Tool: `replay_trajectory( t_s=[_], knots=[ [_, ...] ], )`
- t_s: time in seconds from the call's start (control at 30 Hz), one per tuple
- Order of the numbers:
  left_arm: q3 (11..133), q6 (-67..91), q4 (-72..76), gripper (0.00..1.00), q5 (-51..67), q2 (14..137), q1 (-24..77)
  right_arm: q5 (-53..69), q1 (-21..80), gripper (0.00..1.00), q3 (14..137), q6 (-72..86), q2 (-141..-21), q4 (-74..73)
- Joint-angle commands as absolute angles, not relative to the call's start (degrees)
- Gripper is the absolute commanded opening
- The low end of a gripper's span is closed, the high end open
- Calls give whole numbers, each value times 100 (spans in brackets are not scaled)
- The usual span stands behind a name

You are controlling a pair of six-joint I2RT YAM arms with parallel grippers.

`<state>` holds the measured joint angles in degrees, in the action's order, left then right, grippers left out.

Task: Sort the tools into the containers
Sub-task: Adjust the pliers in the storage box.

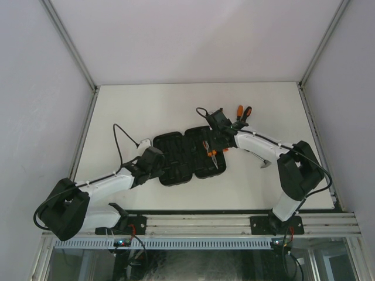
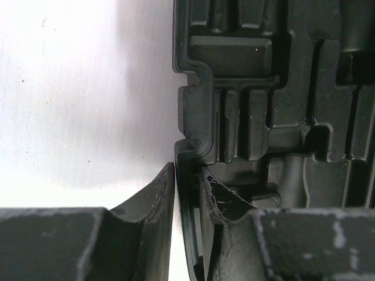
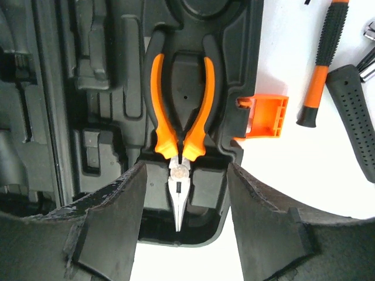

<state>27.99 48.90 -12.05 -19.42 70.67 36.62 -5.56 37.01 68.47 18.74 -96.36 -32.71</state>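
The black tool case (image 1: 176, 161) lies open in the middle of the table, its moulded slots facing up. Orange-handled pliers (image 3: 179, 117) rest in a slot of the case's right half (image 3: 88, 88), tips toward my right gripper (image 3: 184, 170). That gripper is open, a finger on each side of the pliers' nose, touching nothing. My left gripper (image 2: 188, 175) is shut on the case's left rim (image 2: 258, 58), one finger outside the wall and one inside. In the top view the pliers (image 1: 212, 153) lie just below the right gripper (image 1: 218, 143).
The orange latch (image 3: 266, 116) sticks out from the case's right edge. An orange-and-black screwdriver (image 3: 322, 58) and a black dotted handle (image 3: 354, 111) lie on the white table beyond it. The loose tools (image 1: 241, 112) sit at the back right. Walls enclose the table.
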Motion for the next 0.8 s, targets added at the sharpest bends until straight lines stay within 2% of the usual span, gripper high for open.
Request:
replay_trajectory(
  t_s=[0.0, 0.23, 0.4, 0.5, 0.63, 0.77],
  knots=[
    [2773, 4874, -1125, 26, -1917, 7031, 3700, -632, 3648, 57, 7218, 1779, -9836, -3165],
    [2756, 4902, -1143, 26, -1925, 6998, 3700, -768, 3657, 57, 7445, 1802, -10397, -3233],
    [2757, 4898, -1142, 26, -1931, 6979, 3700, -933, 3691, 53, 7510, 1806, -10608, -3352],
    [2749, 4891, -1144, 26, -1934, 6988, 3700, -956, 3700, 45, 7519, 1843, -10663, -3414],
    [2742, 4895, -1143, 26, -1929, 6966, 3700, -918, 3718, 30, 7517, 1898, -10635, -3452],
    [2738, 4904, -1143, 26, -1941, 6968, 3700, -910, 3737, 26, 7572, 1940, -10466, -3539]
  ],
)
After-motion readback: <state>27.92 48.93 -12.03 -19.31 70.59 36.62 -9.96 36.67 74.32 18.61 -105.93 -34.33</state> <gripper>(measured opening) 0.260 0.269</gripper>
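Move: The pliers lie in the right half of the open storage box, their middle about 2 cm ahead of the right hand, 1 cm to its left and 4 cm below. The box's orange latch is roughly 5 cm ahead and 5 cm to the right; outside the box, a screwdriver handle lies some 10 cm ahead and 7 cm right, and the hammer handle 7 cm ahead and 9 cm right. From the left hand, the pliers are about 7 cm ahead and 18 cm right, roughly level. Over the pliers, the right hand sinks about 3 cm while easing roughly 2 cm forward, then stays low and closes its wide-open fingers to about half their gap around the root of the right handle, just above the joint, tilting only slightly. The left hand stays put, still pinching the box's left rim. ##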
